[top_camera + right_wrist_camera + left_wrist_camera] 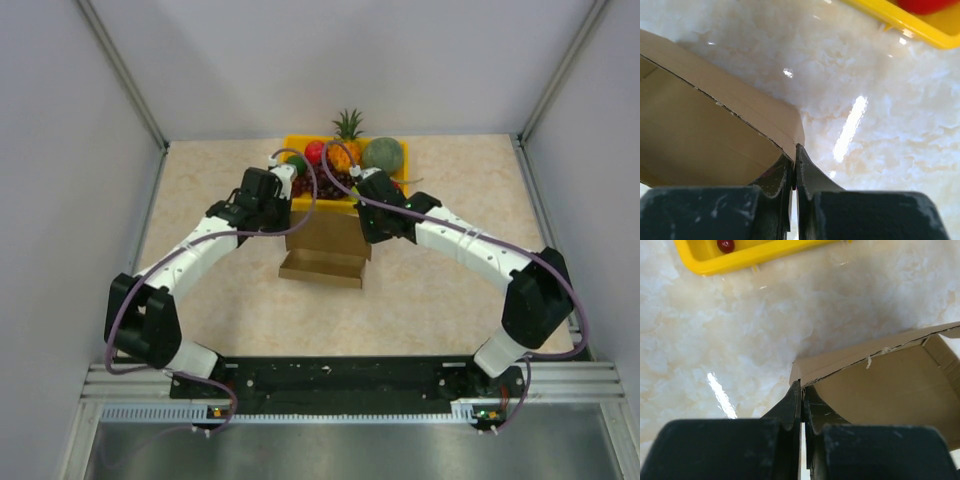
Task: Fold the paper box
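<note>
The paper box (325,248) is brown cardboard, a shallow tray at the front with its lid panel standing up behind it, in the middle of the table. My left gripper (283,215) is shut on the lid's upper left corner; in the left wrist view the gripper (802,390) pinches the cardboard edge of the paper box (890,385). My right gripper (368,222) is shut on the upper right corner; the right wrist view has that gripper (794,152) clamped on the corner of the paper box (705,130).
A yellow fruit tray (300,200) stands just behind the box, holding a pineapple (346,135), a green melon (383,153) and red fruit (315,152). Its yellow rim (740,257) lies close ahead of both grippers. Metal frame rails (150,210) border the table.
</note>
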Controlling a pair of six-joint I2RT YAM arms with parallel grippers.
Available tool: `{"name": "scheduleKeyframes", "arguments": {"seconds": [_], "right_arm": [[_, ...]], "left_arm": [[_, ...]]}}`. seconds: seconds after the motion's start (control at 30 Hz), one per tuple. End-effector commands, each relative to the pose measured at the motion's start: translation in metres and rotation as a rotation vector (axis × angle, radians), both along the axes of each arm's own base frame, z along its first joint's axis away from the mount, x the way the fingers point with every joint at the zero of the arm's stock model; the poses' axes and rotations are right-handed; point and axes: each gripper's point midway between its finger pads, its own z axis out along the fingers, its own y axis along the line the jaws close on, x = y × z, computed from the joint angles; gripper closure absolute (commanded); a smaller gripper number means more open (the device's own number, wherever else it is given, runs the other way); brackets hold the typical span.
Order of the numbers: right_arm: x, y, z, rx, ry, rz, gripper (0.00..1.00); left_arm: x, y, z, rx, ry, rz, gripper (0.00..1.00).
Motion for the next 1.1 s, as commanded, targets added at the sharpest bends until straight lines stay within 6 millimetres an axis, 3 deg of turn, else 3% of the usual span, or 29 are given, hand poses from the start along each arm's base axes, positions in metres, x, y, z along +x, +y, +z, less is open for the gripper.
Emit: {"name": "scheduleKeyframes", "arguments": {"seconds": [0.0,0.27,0.53,0.7,0.93,1.07], "right_arm": [[-0.003,0.042,0.051,0.221,-0.081,-0.086,1.0],[0.0,0.045,0.068,0.181,-0.165,-0.146,1.0],[-0.009,0.057,0.073,0.265,-0.141,-0.298,1.0],[-0.019,0.058,0.056,0.366,-0.076,-0.448,1.0],[-0.026,0.059,0.045,0.411,-0.104,-0.519,1.0],[-0.029,0.057,0.039,0.416,-0.156,-0.533,1.0]], "left_arm": [[-0.021,-0.038,0.03,-0.191,-0.027,0.018,1.0],[-0.031,-0.039,0.067,-0.344,-0.127,0.101,1.0],[-0.041,-0.053,0.067,-0.43,-0.102,0.12,1.0],[-0.045,-0.056,0.064,-0.462,-0.11,0.168,1.0],[-0.045,-0.052,0.07,-0.477,-0.162,0.237,1.0],[-0.048,-0.059,0.073,-0.535,-0.175,0.245,1.0]]}}
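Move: Both closed grippers already hold the top corners of the box's raised far panel. The middle of the paper box's open tray lies about 8 cm to the left gripper's right, 5 cm back and some 10 cm below. From the right gripper it is roughly 11 cm left, 5 cm back and as far below. The yellow fruit tray's middle stands about 18 cm ahead and 11 cm right of the left gripper. Keep both corners of the raised panel pinched and draw the left gripper back towards the robot about 5 cm, lifting it a little and turning it counter-clockwise. Meanwhile raise the right gripper about 3 cm, then lower it most of the way again as it eases back some 2.5 cm, turning some 30 degrees clockwise. ##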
